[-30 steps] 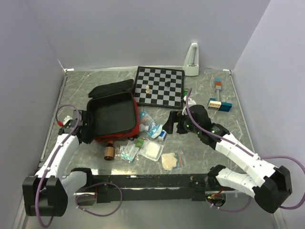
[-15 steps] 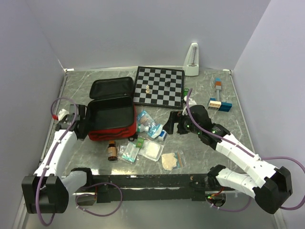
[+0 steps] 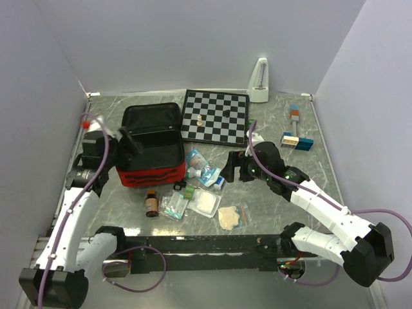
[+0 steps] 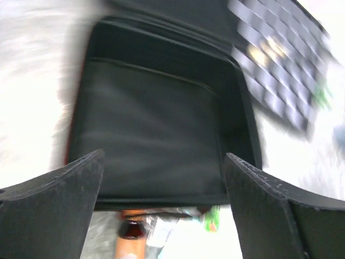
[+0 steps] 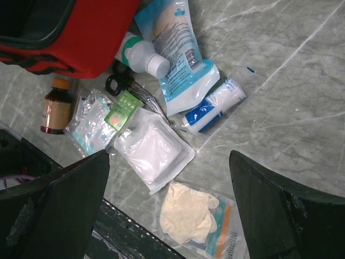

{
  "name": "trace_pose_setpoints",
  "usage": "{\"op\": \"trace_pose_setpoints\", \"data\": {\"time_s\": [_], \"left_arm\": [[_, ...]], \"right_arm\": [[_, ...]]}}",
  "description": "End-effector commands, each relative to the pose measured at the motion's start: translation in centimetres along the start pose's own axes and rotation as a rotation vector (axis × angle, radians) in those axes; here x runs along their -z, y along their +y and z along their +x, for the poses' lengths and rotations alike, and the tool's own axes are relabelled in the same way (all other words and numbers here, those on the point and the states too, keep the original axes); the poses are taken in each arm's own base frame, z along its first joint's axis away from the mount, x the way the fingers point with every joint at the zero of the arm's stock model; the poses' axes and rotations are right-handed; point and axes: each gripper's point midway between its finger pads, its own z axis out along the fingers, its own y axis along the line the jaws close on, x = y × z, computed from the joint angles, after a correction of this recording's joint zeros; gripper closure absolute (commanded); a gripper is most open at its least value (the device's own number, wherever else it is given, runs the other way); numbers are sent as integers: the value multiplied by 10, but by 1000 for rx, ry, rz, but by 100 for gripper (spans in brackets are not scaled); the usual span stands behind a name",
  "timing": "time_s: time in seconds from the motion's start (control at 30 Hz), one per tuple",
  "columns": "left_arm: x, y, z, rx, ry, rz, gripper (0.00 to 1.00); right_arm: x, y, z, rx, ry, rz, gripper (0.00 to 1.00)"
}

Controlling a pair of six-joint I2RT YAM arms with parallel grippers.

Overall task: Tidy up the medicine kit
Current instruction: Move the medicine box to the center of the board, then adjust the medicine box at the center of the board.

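Observation:
The medicine kit (image 3: 153, 172) is a red zip case lying open at the left, its black lining (image 4: 156, 124) bare and its lid (image 3: 151, 118) folded back behind it. My left gripper (image 3: 127, 143) hovers open over the kit's left part with nothing between its fingers (image 4: 59, 199). In front and to the right of the kit lie loose supplies: a brown bottle (image 5: 55, 108), a white bottle (image 5: 141, 54), a blue-white pouch (image 5: 178, 48), a bandage roll (image 5: 213, 105), a gauze packet (image 5: 153, 151) and a gloves packet (image 5: 194, 216). Above them my right gripper (image 5: 170, 156) stands open and empty.
A black-and-white chessboard (image 3: 214, 117) with one small piece stands right behind the kit. A white metronome (image 3: 259, 80) is at the back wall. Coloured blocks (image 3: 296, 135) lie at the right. Walls close in the table on three sides.
My left gripper opened, let go of the kit's left edge and rose over the case. The kit turned square and shifted left. The right arm stayed put.

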Motion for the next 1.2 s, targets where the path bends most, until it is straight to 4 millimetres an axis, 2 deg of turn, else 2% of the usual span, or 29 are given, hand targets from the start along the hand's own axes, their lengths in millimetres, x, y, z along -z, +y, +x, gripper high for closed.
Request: {"op": "trace_pose_setpoints", "data": {"time_s": [0.0,0.1,0.23,0.4,0.63,0.83,0.9,0.97,1.17], "left_arm": [[27,-96,24,-365,80,464,3],[37,-116,53,-509,151,549,4],[30,-120,63,-572,161,519,4],[-1,-96,67,-652,162,283,4],[-10,-77,105,-768,329,161,4],[-24,-60,115,-813,358,61,1],[-30,-46,112,-832,374,-39,7],[-34,-44,113,-841,396,-80,14],[-34,-53,106,-830,391,-78,52]], "right_arm": [[4,7,-10,31,-16,-20,2],[6,6,-12,44,-19,-13,2],[8,5,-11,41,-23,-12,2],[10,7,-12,35,-25,-18,2],[10,3,-11,47,-28,0,1],[7,4,-10,42,-22,-8,1],[7,4,-10,42,-24,-11,1],[7,4,-11,44,-25,-9,1],[10,1,-12,46,-40,4,1]]}}
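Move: The medicine box lies open below the left gripper, its middle about 5 cm ahead, 6 cm to the right and 17 cm down. The brown bottle is roughly 9 cm back and 5 cm right of this gripper; the scissors are some 2 cm back and 14 cm right, and the green packet about 4 cm back and 17 cm right, all on the table about 20 cm below. From the right gripper the box is some 11 cm ahead and 23 cm to the left, 12 cm lower. Swing the open left gripper about 13 cm to the right across the medicine box, turning the wrist some 40 degrees clockwise and easing back slightly. Then sink about 10 cm to the box's near wall, right of its middle, coming a little left again while the hand's left side rolls up and the fingers tip steeper. At the end, bring the fingers roughly halfway shut about the near rim. ##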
